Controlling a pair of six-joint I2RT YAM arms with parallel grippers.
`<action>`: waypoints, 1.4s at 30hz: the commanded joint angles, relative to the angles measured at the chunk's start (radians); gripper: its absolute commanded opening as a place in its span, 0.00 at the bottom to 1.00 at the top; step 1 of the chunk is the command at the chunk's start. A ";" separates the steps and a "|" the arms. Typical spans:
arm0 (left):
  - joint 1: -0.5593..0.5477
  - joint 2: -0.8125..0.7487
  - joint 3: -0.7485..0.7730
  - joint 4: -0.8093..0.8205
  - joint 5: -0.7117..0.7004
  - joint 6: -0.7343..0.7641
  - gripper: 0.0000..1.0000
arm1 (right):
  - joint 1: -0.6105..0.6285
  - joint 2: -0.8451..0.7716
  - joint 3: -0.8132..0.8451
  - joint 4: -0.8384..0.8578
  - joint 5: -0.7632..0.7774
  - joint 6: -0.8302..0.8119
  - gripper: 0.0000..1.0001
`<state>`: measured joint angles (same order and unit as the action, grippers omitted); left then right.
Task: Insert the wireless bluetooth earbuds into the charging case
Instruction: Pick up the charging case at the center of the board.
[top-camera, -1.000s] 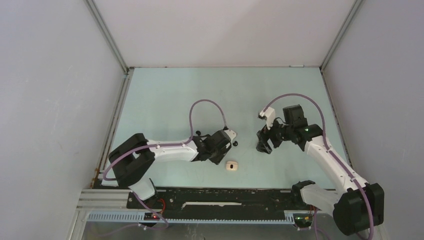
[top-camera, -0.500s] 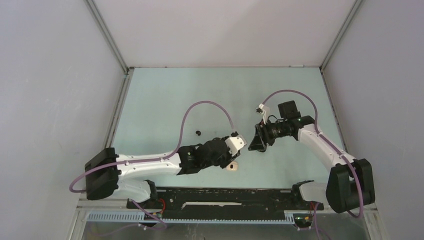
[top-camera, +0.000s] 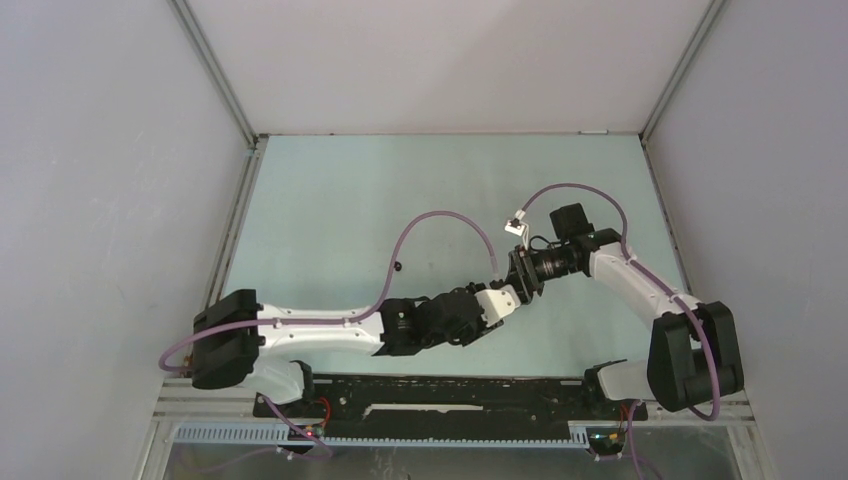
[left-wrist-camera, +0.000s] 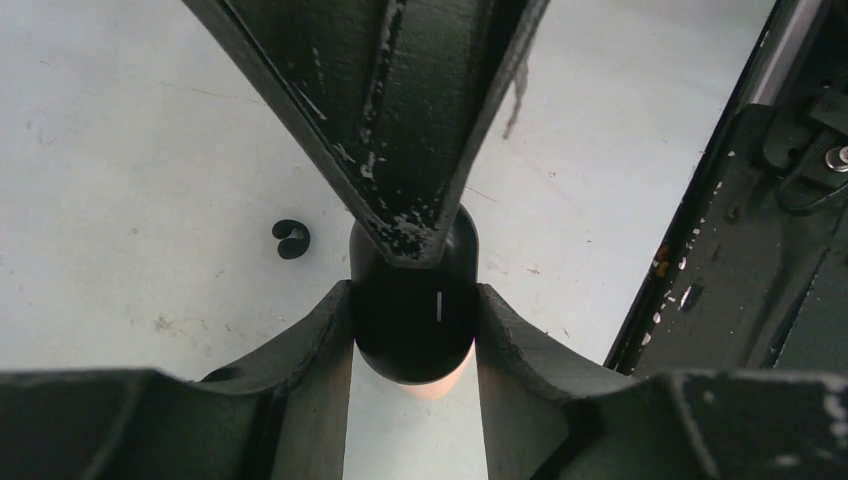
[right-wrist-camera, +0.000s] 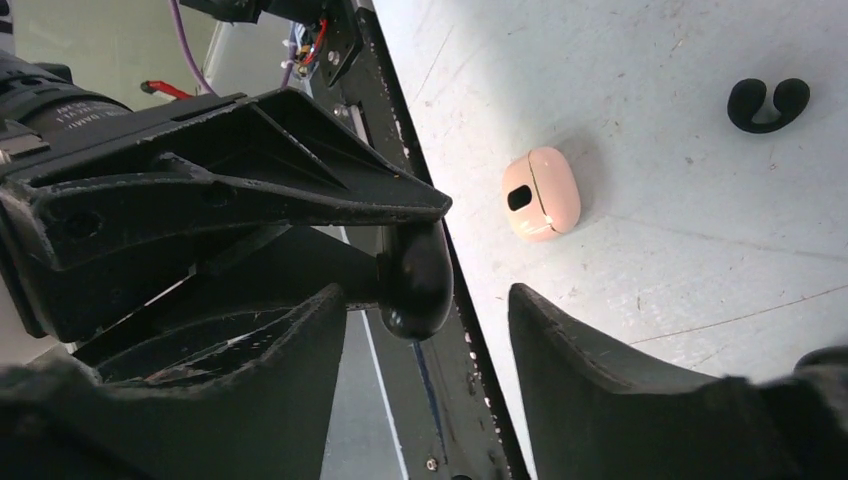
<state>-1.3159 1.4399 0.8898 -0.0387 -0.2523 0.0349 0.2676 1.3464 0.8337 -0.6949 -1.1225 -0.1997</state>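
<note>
The black charging case (left-wrist-camera: 410, 340) is clamped between my left gripper's (left-wrist-camera: 412, 300) fingers, held a little above the table. My right gripper (right-wrist-camera: 425, 300) faces it from the other side, open, its jaws straddling the case's (right-wrist-camera: 415, 280) rounded end with a gap on one side. In the top view the two grippers, left (top-camera: 508, 297) and right (top-camera: 522, 272), meet near the table's middle. Two small black hooked earbuds lie loose on the table, one of them visible to the left in the top view (top-camera: 397, 266).
A cream oval case (right-wrist-camera: 541, 193) lies shut on the table below the held case, its edge showing under it (left-wrist-camera: 440, 385); my left arm hides it from above. The black base rail (left-wrist-camera: 740, 250) runs along the near edge. Grey walls (top-camera: 120, 200) enclose the table.
My left arm has swung right carrying the black case, covering the cream case from above. My right gripper has come down and left to meet it, its jaws narrowed.
</note>
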 joint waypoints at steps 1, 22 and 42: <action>-0.004 0.015 0.052 0.033 -0.044 0.030 0.29 | 0.011 0.013 0.042 -0.031 -0.042 -0.039 0.60; -0.007 -0.099 -0.053 0.175 -0.096 0.009 0.58 | -0.025 0.011 0.073 -0.188 -0.162 -0.256 0.16; 0.098 -0.195 -0.603 1.360 0.118 -0.688 0.69 | -0.208 -0.099 0.160 -0.650 -0.420 -0.859 0.10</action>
<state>-1.2324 1.1358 0.3214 0.9348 -0.2291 -0.4881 0.0792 1.2793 0.9588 -1.2415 -1.4578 -0.9043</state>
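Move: The left fingers still hold the black charging case, and the gap between the open right fingers is only about 1 cm ahead. From the right hand, the case is about 1 cm back, level. Some 11 cm below the right hand stand the pink case, roughly 3 cm back and 4 cm left, a black earbud about 6 cm ahead and 4 cm left, and the striped black case some 5 cm ahead and 6 cm right. Ease the right gripper back about 1 cm and close its fingers on the black charging case while the left gripper keeps its hold. Then open the left fingers and draw that hand up some 8 cm and to the left, swinging its fingertips upward about 55 degrees, while the right gripper lifts the case about 8 cm, tipping its fingers up. ##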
